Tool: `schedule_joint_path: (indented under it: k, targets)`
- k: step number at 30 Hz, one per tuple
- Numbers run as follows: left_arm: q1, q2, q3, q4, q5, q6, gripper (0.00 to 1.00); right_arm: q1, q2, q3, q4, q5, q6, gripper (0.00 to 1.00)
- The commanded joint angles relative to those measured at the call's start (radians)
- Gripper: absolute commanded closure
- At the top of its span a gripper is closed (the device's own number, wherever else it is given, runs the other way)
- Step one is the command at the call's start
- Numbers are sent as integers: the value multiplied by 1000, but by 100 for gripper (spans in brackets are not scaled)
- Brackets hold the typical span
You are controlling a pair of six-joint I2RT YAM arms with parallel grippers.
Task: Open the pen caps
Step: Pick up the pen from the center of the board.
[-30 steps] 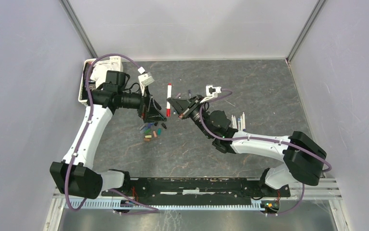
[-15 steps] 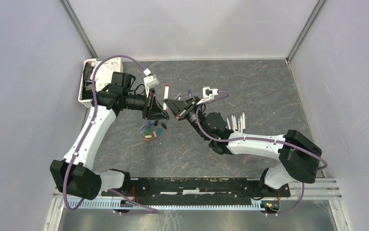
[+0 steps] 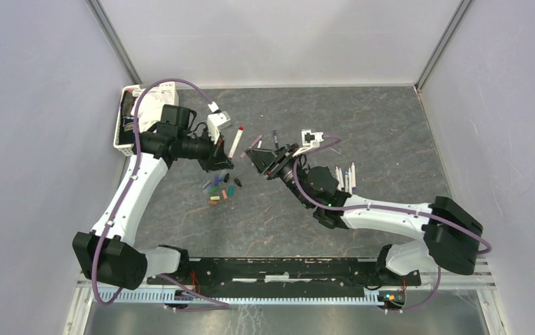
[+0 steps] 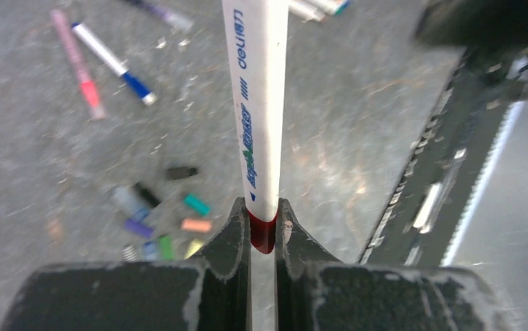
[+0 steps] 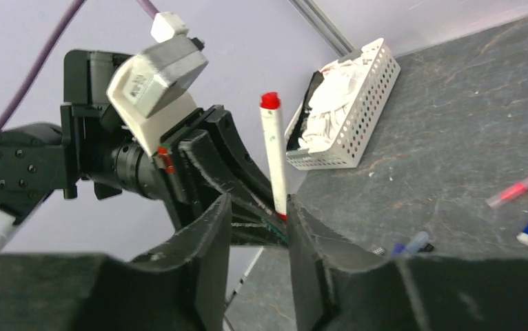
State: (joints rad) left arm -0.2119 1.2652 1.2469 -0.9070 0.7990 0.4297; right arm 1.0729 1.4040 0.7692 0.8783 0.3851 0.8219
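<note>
My left gripper (image 4: 262,207) is shut on the red end of a white-barrelled pen (image 4: 258,103), held above the table. In the top view this pen (image 3: 235,142) leans up and to the right from the left gripper (image 3: 227,165). My right gripper (image 3: 254,155) faces it from the right, open, with nothing between its fingers. In the right wrist view the pen (image 5: 273,152) stands just beyond my right gripper (image 5: 258,203), with a red tip on top. Several loose pen caps (image 3: 221,190) in assorted colours lie below the grippers; the left wrist view shows the caps (image 4: 171,227) too.
A white mesh basket (image 3: 126,122) of crumpled paper stands at the back left. Several uncapped pens (image 3: 345,178) lie in a row by the right arm. A blue-tipped pen (image 4: 113,65) and a pink one (image 4: 75,62) lie behind the grippers. The arms' rail (image 3: 286,269) runs along the near edge.
My left gripper has gone from open to shut on the pen's red end. My right gripper has opened. The pen now tilts.
</note>
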Motion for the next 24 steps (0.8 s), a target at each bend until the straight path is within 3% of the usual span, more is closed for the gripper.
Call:
schedule_joint_path:
  k: [1,6,12,17,24]
  targets:
    - [-6,-17,-2,-51,-236,217,98,-29,-113,25,-203,-80,-79,56]
    - [-24,-60,-71,-105,-434,466,98,-202,-167,85,-513,-375,-85,43]
    - [-94,-141,-109,-189,-498,697,98,-342,-115,173,-696,-709,-148,38]
    - [-187,-190,-144,-234,-555,811,98,-352,16,262,-726,-989,-150,37]
    - [-238,-234,-173,-247,-592,919,98,-323,135,313,-682,-1168,-121,37]
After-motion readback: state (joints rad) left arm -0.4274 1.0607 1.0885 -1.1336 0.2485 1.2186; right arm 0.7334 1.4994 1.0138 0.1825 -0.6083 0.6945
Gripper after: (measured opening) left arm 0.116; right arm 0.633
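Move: Standing almost upright in the left fingers, held by its lower red end, the red-and-white pen has its middle about 5 cm above that hand, some 2 cm ahead and 2 cm right. From the right hand it lies roughly 4 cm left, 2 cm ahead and 3 cm lower. On the table, some 22 cm below the left hand, the loose caps lie about 5 cm left and 1 cm back; the blue-capped pen lies 10 cm ahead and 6 cm right. Swinging clear with the pen, the left hand goes first left and down, then back, ending about 7 cm left, 5 cm lower and 4 cm back; its fingers keep their hold and turn steeply downward, tipping the pen's free end over to the right. The empty right hand opens wider, dips right and forward about 5 cm, then returns left and back, sinking some 8 cm and yawing about 40 degrees counter-clockwise. ##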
